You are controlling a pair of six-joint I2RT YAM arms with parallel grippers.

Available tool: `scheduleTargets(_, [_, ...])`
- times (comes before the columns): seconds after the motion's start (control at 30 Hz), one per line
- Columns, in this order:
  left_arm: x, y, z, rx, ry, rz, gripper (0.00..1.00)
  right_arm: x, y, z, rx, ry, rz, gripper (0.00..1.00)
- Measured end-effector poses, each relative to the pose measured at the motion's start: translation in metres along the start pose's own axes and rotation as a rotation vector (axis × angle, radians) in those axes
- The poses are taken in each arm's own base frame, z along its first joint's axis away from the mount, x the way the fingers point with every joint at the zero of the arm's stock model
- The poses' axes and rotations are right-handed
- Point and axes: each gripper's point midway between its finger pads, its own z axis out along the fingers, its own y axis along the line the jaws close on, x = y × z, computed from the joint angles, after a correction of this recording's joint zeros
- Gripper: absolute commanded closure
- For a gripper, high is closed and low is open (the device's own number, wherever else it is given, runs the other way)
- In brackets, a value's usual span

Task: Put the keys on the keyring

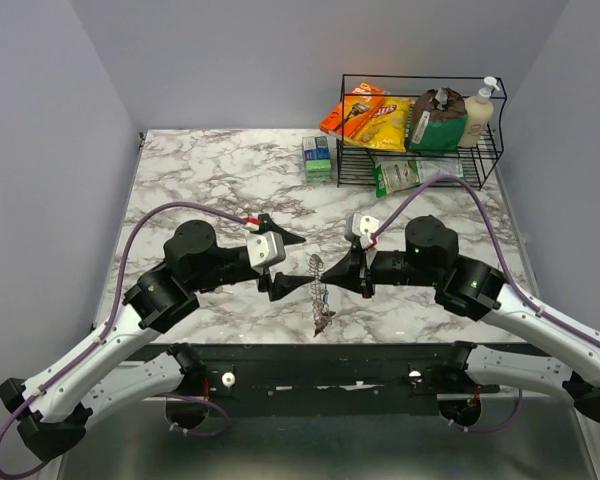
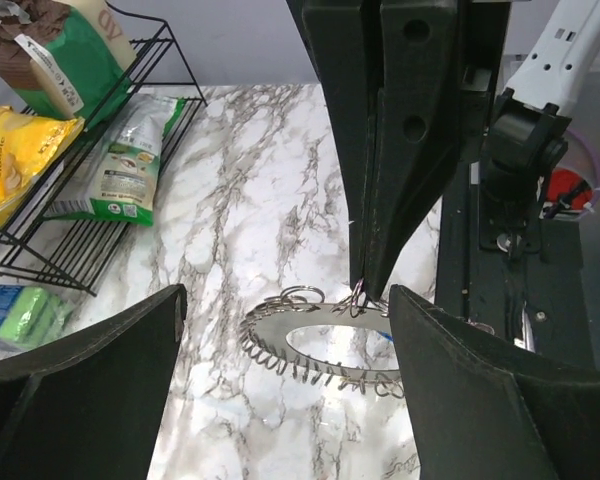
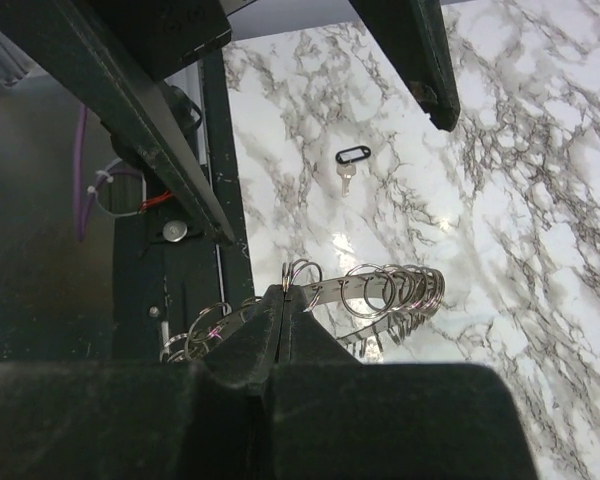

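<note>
The keyring [image 2: 269,329] is a flat silver loop strung with several small split rings, and it hangs above the marble table [image 1: 220,180]. My right gripper [image 3: 283,293] is shut on its rim, with the loop [image 3: 341,288] curving away past the closed tips. From the top view the keyring [image 1: 319,290] shows edge-on between the two arms. My left gripper [image 2: 285,297] is open; its two fingers stand on either side of the loop without touching it. One small silver key with a black tag [image 3: 348,166] lies flat on the table beyond the ring. Other keys already hang from the keyring.
A black wire rack [image 1: 420,150] at the back right holds snack bags, a green pouch and a pump bottle. Green and blue boxes [image 1: 318,158] stand left of it. A black rail [image 1: 310,360] runs along the table's near edge.
</note>
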Motion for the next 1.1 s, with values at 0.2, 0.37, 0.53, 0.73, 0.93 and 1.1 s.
scheduleTargets(0.2, [-0.003, -0.009, -0.002, 0.058, -0.017, -0.041, 0.35, 0.001, -0.001, -0.004, -0.04, 0.004, 0.02, 0.99])
scheduleTargets(0.37, [-0.001, -0.01, -0.004, 0.121, -0.022, -0.092, 0.46, -0.004, 0.001, -0.006, -0.101, -0.009, 0.038, 0.99])
scheduleTargets(0.53, [0.008, -0.005, -0.002, 0.197, -0.014, -0.176, 0.53, -0.007, 0.006, -0.008, -0.159, -0.016, 0.054, 0.99])
scheduleTargets(0.73, [0.009, -0.015, 0.0, 0.284, -0.024, -0.206, 0.6, -0.007, 0.012, -0.009, -0.202, -0.018, 0.065, 0.99])
scheduleTargets(0.93, [0.001, -0.024, -0.002, 0.341, -0.05, -0.214, 0.61, -0.006, 0.012, -0.009, -0.207, -0.017, 0.07, 0.99])
scheduleTargets(1.1, [0.0, -0.028, -0.004, 0.369, -0.051, -0.231, 0.61, -0.006, 0.009, -0.009, -0.201, -0.014, 0.079, 0.99])
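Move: My right hand already pinches the keyring; its middle is about 1 cm back, 1 cm left and 4 cm below that hand. From my open left hand, pointing right, the keyring's middle lies roughly 4 cm back, 3 cm right and 4 cm lower. The pinching right fingertips are some 3 cm back and 4 cm right of my left hand, about level. The hanging keys are about 8 cm back, 4 cm right and 7 cm lower. I narrow my wide-open left fingers to a bit under half their opening and draw that hand back about 3 cm, so they come in around the part of the keyring beside my right fingertips. The left wrist turns some 20 degrees clockwise, its forward side dipping. My right hand keeps its pinch, easing back about 1 cm and up slightly while turning roughly 10 degrees counter-clockwise. ##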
